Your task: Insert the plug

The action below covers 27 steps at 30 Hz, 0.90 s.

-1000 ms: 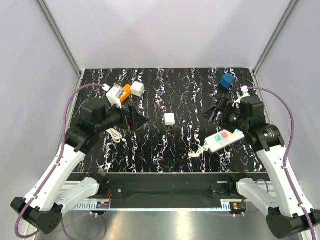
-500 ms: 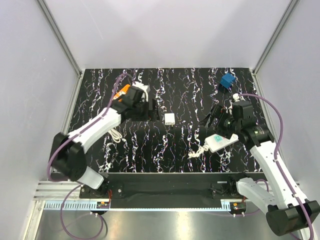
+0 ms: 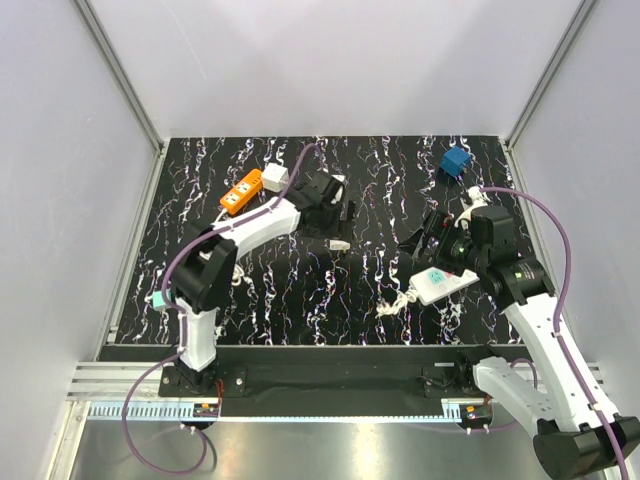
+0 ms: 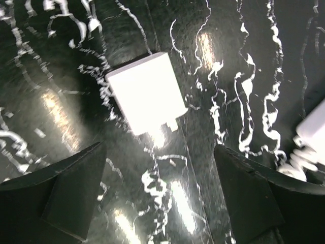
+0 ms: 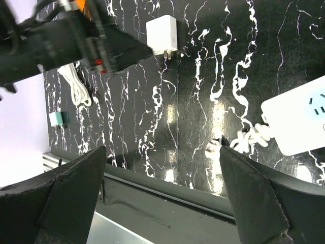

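The blue plug (image 3: 456, 161) sits at the table's far right corner, away from both grippers. The white power strip (image 3: 447, 281) lies at the right, partly under my right arm; one end of the power strip (image 5: 299, 122) also shows in the right wrist view. My left gripper (image 3: 343, 222) reaches across to mid-table and hangs open above a white cube adapter (image 4: 146, 91), with nothing between its jaws (image 4: 160, 193). My right gripper (image 3: 422, 235) hovers open and empty left of the strip, facing the table's middle.
An orange-and-white socket block and a small white cube (image 3: 275, 177) lie at the back left. A coiled white cable (image 5: 76, 86) and a small teal piece (image 5: 59, 118) are near the left side. The strip's bundled cord (image 3: 395, 300) trails toward the front.
My left arm has swung right from the orange socket block area to above the white cube adapter at mid-table. The right arm has shifted only slightly over the strip.
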Motion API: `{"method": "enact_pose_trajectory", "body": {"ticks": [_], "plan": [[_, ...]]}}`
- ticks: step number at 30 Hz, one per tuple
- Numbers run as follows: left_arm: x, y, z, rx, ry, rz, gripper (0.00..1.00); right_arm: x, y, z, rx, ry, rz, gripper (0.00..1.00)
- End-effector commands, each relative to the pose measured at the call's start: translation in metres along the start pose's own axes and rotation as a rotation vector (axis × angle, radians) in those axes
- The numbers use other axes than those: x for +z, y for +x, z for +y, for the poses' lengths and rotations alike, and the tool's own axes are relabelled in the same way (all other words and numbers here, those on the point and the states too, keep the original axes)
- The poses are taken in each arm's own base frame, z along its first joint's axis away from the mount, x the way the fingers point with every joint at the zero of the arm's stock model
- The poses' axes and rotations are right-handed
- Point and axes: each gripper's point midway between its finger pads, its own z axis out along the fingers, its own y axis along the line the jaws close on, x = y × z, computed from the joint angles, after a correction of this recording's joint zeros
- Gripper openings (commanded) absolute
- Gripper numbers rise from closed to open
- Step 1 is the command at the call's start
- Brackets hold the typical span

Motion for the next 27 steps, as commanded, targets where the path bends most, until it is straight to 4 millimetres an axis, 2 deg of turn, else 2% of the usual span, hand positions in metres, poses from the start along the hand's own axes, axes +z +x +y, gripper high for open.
{"method": "enact_pose_trajectory", "body": {"ticks": [1, 11, 16, 21, 22, 23, 25, 26, 27], "plan": [[0.006, -0.027, -0.012, 0.046, -0.024, -0.089, 0.93, -0.004, -0.005, 0.009, -0.056, -0.059, -0.033, 1.0], [0.055, -0.016, -0.002, 0.036, -0.12, -0.043, 0.86, -0.01, -0.001, 0.008, -0.069, -0.075, -0.047, 1.0], [0.067, -0.018, 0.006, 0.053, -0.179, -0.052, 0.82, -0.007, 0.004, 0.006, -0.058, -0.07, -0.032, 1.0], [0.069, -0.017, 0.013, 0.059, -0.217, -0.056, 0.75, -0.006, 0.004, 0.006, -0.056, -0.072, -0.029, 1.0], [0.07, -0.016, 0.014, 0.062, -0.218, -0.051, 0.71, -0.006, 0.005, 0.005, -0.053, -0.069, -0.027, 1.0], [0.07, -0.015, 0.012, 0.065, -0.208, -0.045, 0.59, -0.006, 0.004, 0.005, -0.055, -0.07, -0.028, 1.0], [0.068, -0.013, 0.008, 0.073, -0.188, -0.034, 0.43, -0.004, 0.004, 0.003, -0.054, -0.062, -0.029, 1.0], [0.064, -0.011, 0.005, 0.078, -0.168, -0.016, 0.25, -0.004, 0.004, 0.003, -0.057, -0.059, -0.031, 1.0], [0.06, -0.009, 0.002, 0.085, -0.151, -0.008, 0.17, -0.003, 0.004, 0.0, -0.057, -0.047, -0.035, 1.0]]}}
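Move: The white plug lies about 4 cm ahead of the left hand, 2 cm to its right and 6 cm below. From that hand, the white adapter stands some 19 cm ahead and 14 cm left, the coiled cord end about 11 cm back and 16 cm right, and the white power strip roughly 6 cm back and 29 cm right. From the right hand, the plug is about 15 cm ahead, 19 cm left and 20 cm below. The left hand sinks about 6 cm, easing forward and slightly right over the plug, then pinches its sides. ##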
